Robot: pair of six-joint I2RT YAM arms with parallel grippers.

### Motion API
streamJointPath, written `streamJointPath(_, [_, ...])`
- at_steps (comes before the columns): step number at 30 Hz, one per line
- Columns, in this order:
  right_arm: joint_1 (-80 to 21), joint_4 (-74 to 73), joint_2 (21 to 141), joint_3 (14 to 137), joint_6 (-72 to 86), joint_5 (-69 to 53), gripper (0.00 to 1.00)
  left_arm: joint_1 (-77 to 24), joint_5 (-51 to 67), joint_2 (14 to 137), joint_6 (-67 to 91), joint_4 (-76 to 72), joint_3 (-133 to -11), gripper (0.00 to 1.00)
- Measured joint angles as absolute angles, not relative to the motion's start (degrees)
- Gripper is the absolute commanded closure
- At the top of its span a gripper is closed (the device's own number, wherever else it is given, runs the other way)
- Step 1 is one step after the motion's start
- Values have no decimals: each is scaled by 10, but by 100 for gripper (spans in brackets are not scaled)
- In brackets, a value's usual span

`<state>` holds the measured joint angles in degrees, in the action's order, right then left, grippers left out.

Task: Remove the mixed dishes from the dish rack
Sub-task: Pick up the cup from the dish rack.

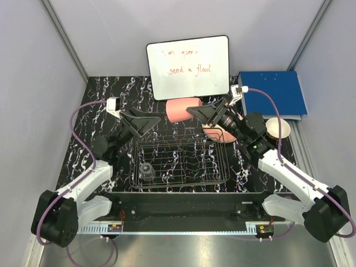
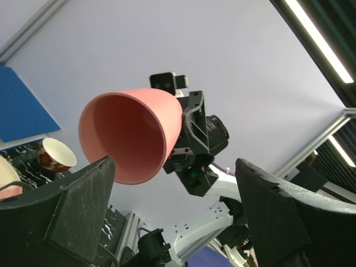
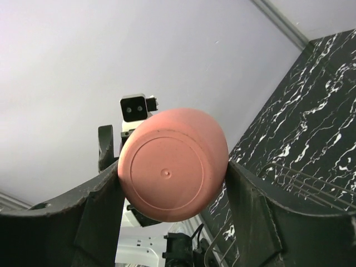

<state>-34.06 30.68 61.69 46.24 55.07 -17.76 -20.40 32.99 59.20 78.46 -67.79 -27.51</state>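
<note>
The pink cup (image 1: 182,109) hangs on its side above the table behind the dish rack (image 1: 181,162). My right gripper (image 1: 199,114) is shut on its base end; in the right wrist view the cup's round bottom (image 3: 169,167) fills the gap between both fingers. The left gripper (image 1: 151,122) stands open, facing the cup's mouth (image 2: 128,136), which lies just beyond its fingertips. A small clear glass (image 1: 147,171) stands in the rack's near left corner. The pink-banded plate (image 1: 214,133) lies partly hidden under my right arm. A cream bowl (image 1: 277,128) sits on the table at right.
A whiteboard (image 1: 188,67) leans against the back wall, with a blue binder (image 1: 273,93) to its right. The rack's wires (image 3: 311,183) show below the right gripper. Grey walls close in both sides.
</note>
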Motion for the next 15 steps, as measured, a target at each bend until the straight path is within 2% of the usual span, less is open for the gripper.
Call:
streamJointPath(6, [-341,355,673,463,578,-209,100,-209,340,613,800,-703,-277,10])
streamJointPath(10, [-343,376,722,463,598,-224,100,-222,346,637,811,-709,-290,22])
streamJointPath(13, [-343,389,736,466,611,-233,100,-228,352,655,814,-704,-302,49])
streamJointPath(14, [-343,394,738,467,613,-236,100,-230,357,660,815,-702,-307,65])
streamJointPath(15, [-344,397,738,469,615,-238,100,-231,361,664,814,-698,-312,78])
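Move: The pink cup, held by its base in the right fingers with its mouth towards the left gripper, lies about 10 cm right of the open left hand, 5 cm ahead and 2 cm above. From the right hand, the left gripper is some 14 cm left, 3 cm back and 1 cm lower. Below, the glass stands about 6 cm left of the left hand, 7 cm back and 26 cm down; the plate lies 12 cm right of the right hand, 10 cm ahead and 28 cm down. The cup goes mouth-first towards the left gripper: the right hand, still gripping its base, carries it roughly 4 cm down and as far left, slightly forward, turning about 10 degrees. The left hand comes about 2.5 cm right to meet it, turns slightly clockwise and closes from wide open to about half, one finger inside the mouth and the other outside the wall. ##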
